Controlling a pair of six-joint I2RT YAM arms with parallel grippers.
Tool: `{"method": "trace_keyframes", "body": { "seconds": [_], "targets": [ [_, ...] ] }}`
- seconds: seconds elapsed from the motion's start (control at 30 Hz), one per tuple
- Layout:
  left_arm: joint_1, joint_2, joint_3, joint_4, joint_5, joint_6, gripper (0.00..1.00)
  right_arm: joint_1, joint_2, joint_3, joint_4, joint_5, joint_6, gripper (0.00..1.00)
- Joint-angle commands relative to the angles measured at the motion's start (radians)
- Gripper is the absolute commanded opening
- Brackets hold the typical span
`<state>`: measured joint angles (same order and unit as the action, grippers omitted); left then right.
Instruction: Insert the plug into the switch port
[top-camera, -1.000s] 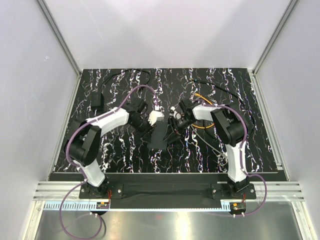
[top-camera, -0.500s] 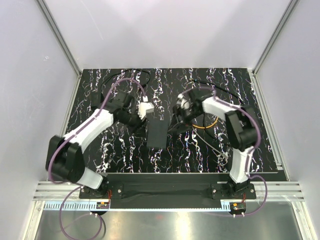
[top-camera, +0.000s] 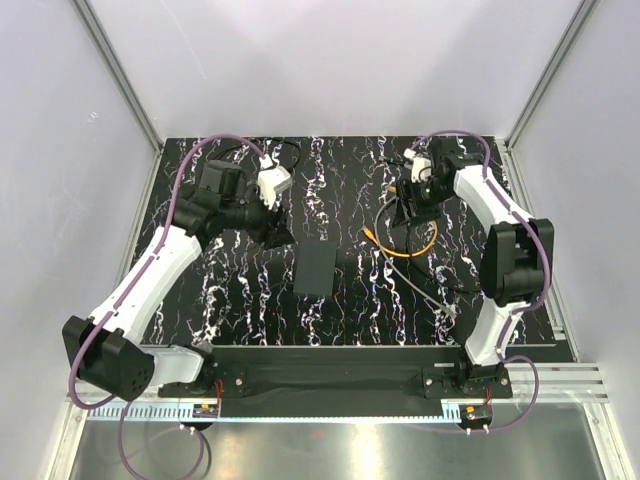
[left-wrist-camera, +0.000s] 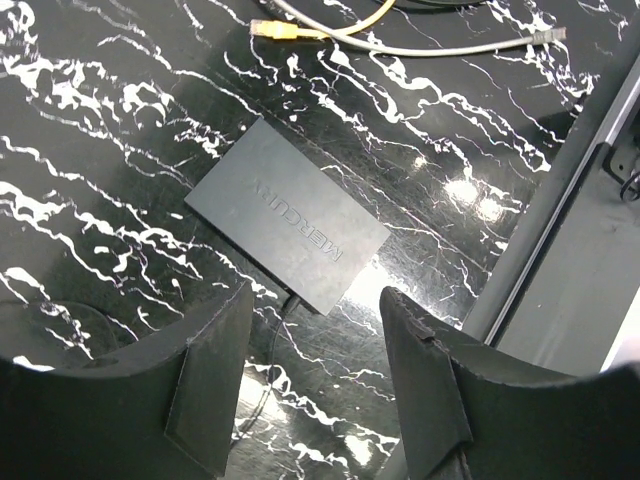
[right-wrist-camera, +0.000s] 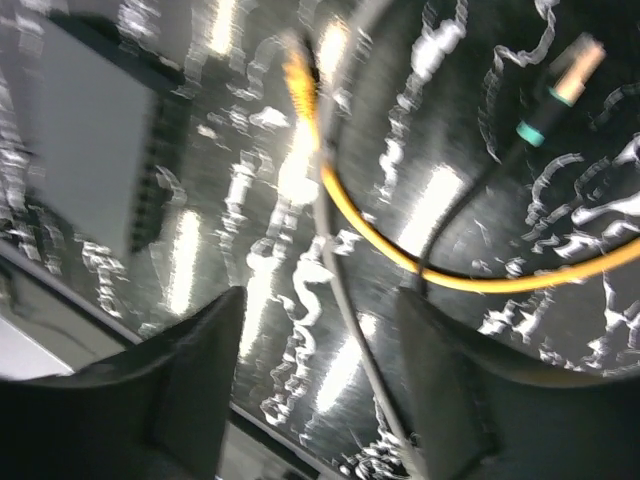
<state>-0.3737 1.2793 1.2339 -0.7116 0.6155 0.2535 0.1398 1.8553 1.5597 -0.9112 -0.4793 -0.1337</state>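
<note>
The flat black switch box (top-camera: 316, 268) lies on the marbled mat; the left wrist view shows its lettered top (left-wrist-camera: 285, 215) with a thin black cord (left-wrist-camera: 283, 308) entering its near edge. Its port edge (right-wrist-camera: 143, 190) shows only as a blurred notched strip. A yellow cable's plug (top-camera: 368, 235) (left-wrist-camera: 270, 30) (right-wrist-camera: 297, 70) lies loose to the box's right. My left gripper (top-camera: 278, 233) (left-wrist-camera: 316, 330) hovers open and empty, back-left of the box. My right gripper (top-camera: 400, 215) (right-wrist-camera: 320, 335) is open and empty above the yellow cable (right-wrist-camera: 400, 255).
A grey cable (left-wrist-camera: 430, 45) (right-wrist-camera: 345, 300) and a black cable with a teal-ringed plug (right-wrist-camera: 565, 80) lie by the yellow one. A small black block (top-camera: 193, 200) with a cord sits at back left. A metal rail (left-wrist-camera: 560, 200) borders the mat's near edge.
Both arms have pulled away from the box, the left toward the back left and the right toward the back right. Both grippers have opened wider. The box stays flat.
</note>
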Motion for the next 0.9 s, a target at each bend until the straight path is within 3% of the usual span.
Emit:
{"method": "trace_keyframes", "body": {
  "seconds": [0.0, 0.13, 0.27, 0.87],
  "targets": [
    [0.005, 0.0, 0.038, 0.029, -0.033, -0.06, 0.59, 0.003, 0.038, 0.043, -0.058, 0.068, -0.087, 0.65],
    [0.006, 0.008, 0.012, 0.037, -0.03, -0.059, 0.59, 0.003, 0.08, 0.066, -0.038, 0.151, -0.087, 0.52],
    [0.006, 0.014, -0.017, 0.049, -0.011, -0.053, 0.59, 0.001, 0.131, 0.062, -0.034, 0.24, -0.074, 0.49],
    [0.015, 0.072, -0.044, 0.155, -0.03, -0.123, 0.6, 0.003, 0.354, 0.24, 0.032, 0.326, -0.003, 0.45]
  ]
}}
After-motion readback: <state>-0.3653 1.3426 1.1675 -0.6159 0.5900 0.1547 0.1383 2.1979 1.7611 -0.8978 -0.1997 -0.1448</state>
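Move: The plug on the black cable lies about 7 cm ahead of the right hand, 5 cm to its right and some 12 cm below. The orange cable's plug sits level with it, roughly 13 cm to its left. The switch is about 5 cm back from the right hand and 23 cm to its left, also down on the table. From the left hand, the black cable's plug is some 15 cm ahead, 38 cm right and 24 cm below. Towards the black cable's plug, the empty right hand sinks about 9 cm, first drifting right, then reaching forward some 5 cm as it keeps sinking. Its fingers swing some 15 degrees nearer to straight down and close partway, still apart. The left hand, open and empty, eases down about 3 cm. ##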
